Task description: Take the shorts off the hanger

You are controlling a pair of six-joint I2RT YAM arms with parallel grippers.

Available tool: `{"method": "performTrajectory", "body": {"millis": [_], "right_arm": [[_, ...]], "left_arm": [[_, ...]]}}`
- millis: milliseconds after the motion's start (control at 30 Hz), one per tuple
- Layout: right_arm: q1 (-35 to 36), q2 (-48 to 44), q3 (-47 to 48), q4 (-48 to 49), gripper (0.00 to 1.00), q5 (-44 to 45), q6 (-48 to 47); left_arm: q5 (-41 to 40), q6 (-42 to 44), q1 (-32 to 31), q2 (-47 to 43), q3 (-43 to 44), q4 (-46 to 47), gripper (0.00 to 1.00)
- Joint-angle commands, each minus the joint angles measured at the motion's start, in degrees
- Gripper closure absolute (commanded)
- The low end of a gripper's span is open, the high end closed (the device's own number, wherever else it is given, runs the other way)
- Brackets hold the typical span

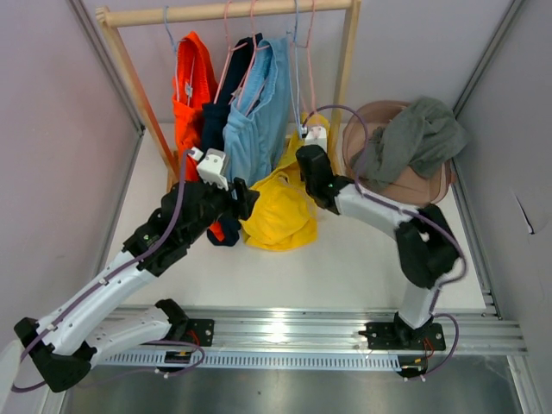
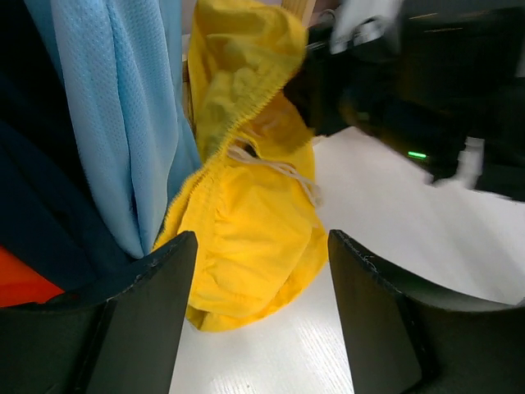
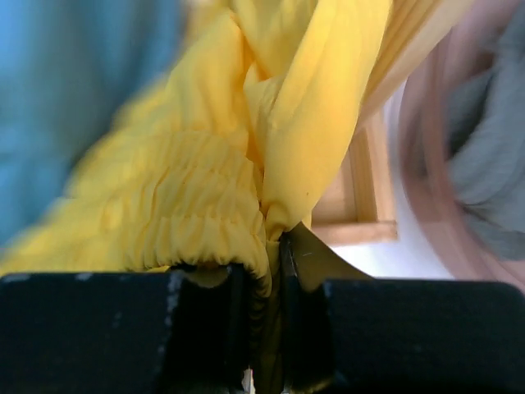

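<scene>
The yellow shorts (image 1: 280,211) hang from a thin hanger (image 1: 297,73) at the right end of the rack, and their lower part is bunched on the white table. My right gripper (image 1: 305,155) is shut on the gathered elastic waistband of the shorts (image 3: 205,189); the fabric is pinched between its jaws (image 3: 275,246). My left gripper (image 1: 246,198) stands open just left of the shorts' lower part. In the left wrist view the shorts (image 2: 246,238) lie beyond its fingertips (image 2: 262,246), with nothing between the fingers.
A wooden rack (image 1: 224,12) also carries an orange garment (image 1: 191,95), a navy one (image 1: 220,112) and a light blue one (image 1: 259,112), close to my left arm. A round basket (image 1: 431,185) holding a grey cloth (image 1: 418,134) stands at the right.
</scene>
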Motion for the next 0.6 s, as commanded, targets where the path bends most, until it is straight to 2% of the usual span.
{"method": "performTrajectory", "body": {"millis": [0, 100, 233, 433, 533, 567], "right_arm": [[6.1, -21.3, -3.7, 10.1, 1.00, 6.9, -4.7], [9.6, -31.3, -5.4, 13.2, 1.00, 12.6, -8.4], [11.3, -38.2, -3.5, 16.9, 1.00, 17.6, -14.6], [8.3, -38.5, 4.7, 18.3, 1.00, 19.7, -23.0], [3.2, -36.7, 9.8, 16.5, 1.00, 16.4, -23.0], [1.6, -34.5, 14.6, 14.7, 1.00, 15.2, -22.5]], "left_arm": [[-0.9, 0.0, -0.3, -1.4, -0.1, 0.4, 0.29], [0.0, -0.5, -0.2, -1.7, -0.6, 0.7, 0.29], [0.1, -0.8, -0.2, -1.8, -0.9, 0.8, 0.29], [0.1, -1.2, -0.1, -2.7, -1.4, 1.3, 0.29], [0.3, -1.4, -0.2, -3.0, -1.9, 1.4, 0.29], [0.3, -1.5, -0.2, -3.0, -1.9, 1.5, 0.29]]}}
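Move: The right hand already has the yellow shorts pinched by the waistband; the pink basket they are bound for lies about 26 cm to its right, some 4 cm farther out and 10 cm lower, with the gray shorts 6 cm right of the basket's middle and 3 cm beyond it. The rack's right post stands roughly 6 cm right and 5 cm ahead of the hand, the hanging light blue shorts about 14 cm left, level with it. From the left hand the basket is some 42 cm right, 26 ahead and 25 lower. With its fingers kept shut on the bunched waistband, the right hand hauls the yellow shorts fast upward by nearly 40 cm, drawing back about 15 cm from the rack. As the climb slows it swings some 12 cm to the right, past the rack post on the near side, while the wrist tips up about 45 degrees so that the fingers go from pointing slightly down to slightly up. ##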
